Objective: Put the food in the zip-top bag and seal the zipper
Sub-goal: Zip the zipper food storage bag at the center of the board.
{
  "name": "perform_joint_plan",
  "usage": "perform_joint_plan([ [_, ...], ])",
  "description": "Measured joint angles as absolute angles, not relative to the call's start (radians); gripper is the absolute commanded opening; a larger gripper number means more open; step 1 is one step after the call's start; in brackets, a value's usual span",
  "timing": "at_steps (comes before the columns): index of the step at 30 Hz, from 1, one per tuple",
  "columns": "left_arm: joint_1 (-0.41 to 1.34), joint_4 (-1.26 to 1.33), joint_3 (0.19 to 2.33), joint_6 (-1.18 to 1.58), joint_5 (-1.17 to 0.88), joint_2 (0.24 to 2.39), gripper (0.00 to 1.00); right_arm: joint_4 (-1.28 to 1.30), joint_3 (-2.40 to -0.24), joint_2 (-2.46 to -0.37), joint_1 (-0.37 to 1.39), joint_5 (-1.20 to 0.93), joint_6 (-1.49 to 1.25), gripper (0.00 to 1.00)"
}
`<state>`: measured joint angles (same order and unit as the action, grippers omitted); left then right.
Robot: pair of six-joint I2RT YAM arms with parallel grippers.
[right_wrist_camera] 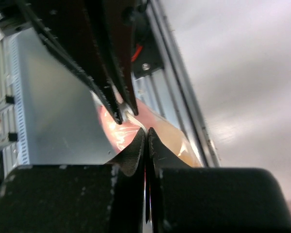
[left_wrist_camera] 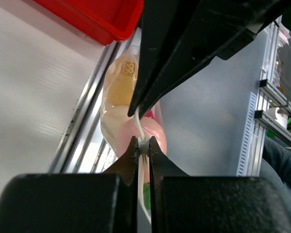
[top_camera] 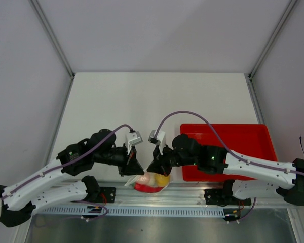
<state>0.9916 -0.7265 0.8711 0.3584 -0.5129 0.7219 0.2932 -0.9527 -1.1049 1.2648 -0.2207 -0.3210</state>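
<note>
The zip-top bag (top_camera: 149, 181) hangs between my two grippers over the table's near edge. Inside it the food shows as a yellow-orange ball (top_camera: 163, 179) and a whitish egg shape (top_camera: 141, 179). More food shows as a red strip (top_camera: 147, 189) along the bag's near side. My left gripper (top_camera: 137, 171) is shut on a thin whitish edge of the bag (left_wrist_camera: 120, 109), pinched at the fingertips (left_wrist_camera: 143, 145). My right gripper (top_camera: 151, 168) is shut on the same edge a short way along (right_wrist_camera: 146, 131). The bag (right_wrist_camera: 177, 143) bulges pink and cream just beyond the jaws.
A red tray (top_camera: 243, 147) lies on the table's right half, just behind my right arm, and its corner (left_wrist_camera: 94, 17) shows in the left wrist view. A metal rail (top_camera: 192, 190) runs along the table's near edge under the bag.
</note>
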Motion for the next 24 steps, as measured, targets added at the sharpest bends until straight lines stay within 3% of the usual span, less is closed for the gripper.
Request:
perform_joint_plan([
  [13, 0.988, -0.731, 0.872, 0.36, -0.409, 0.809, 0.01, 0.155, -0.75, -1.056, 1.107, -0.237, -0.402, 0.0],
  [24, 0.989, -0.823, 0.872, 0.367, -0.429, 0.775, 0.01, 0.163, -0.71, -1.055, 1.068, -0.225, -0.411, 0.0],
])
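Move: Both my hands already pinch the bag's zipper strip: the short stretch between them lies about 2 cm to the right of my left hand and 2 cm to the left of my right. From my right hand, the yellow food in the bag hangs some 6 cm right, 5 cm back and 6 cm down; the red food about 1 cm right, 8 cm back and 6 cm lower. The egg hangs about 3 cm back and 5 cm below my left hand, level sideways. Keeping both grips shut, I draw my right hand away from my left, down about 6 cm, forward about 5 and a little right, turning it roughly 15 degrees clockwise, so the zipper strip seems to run through my left fingers' pinch. My left hand first goes forward and down some 2 cm, then eases back and to the left while still sinking slightly. ##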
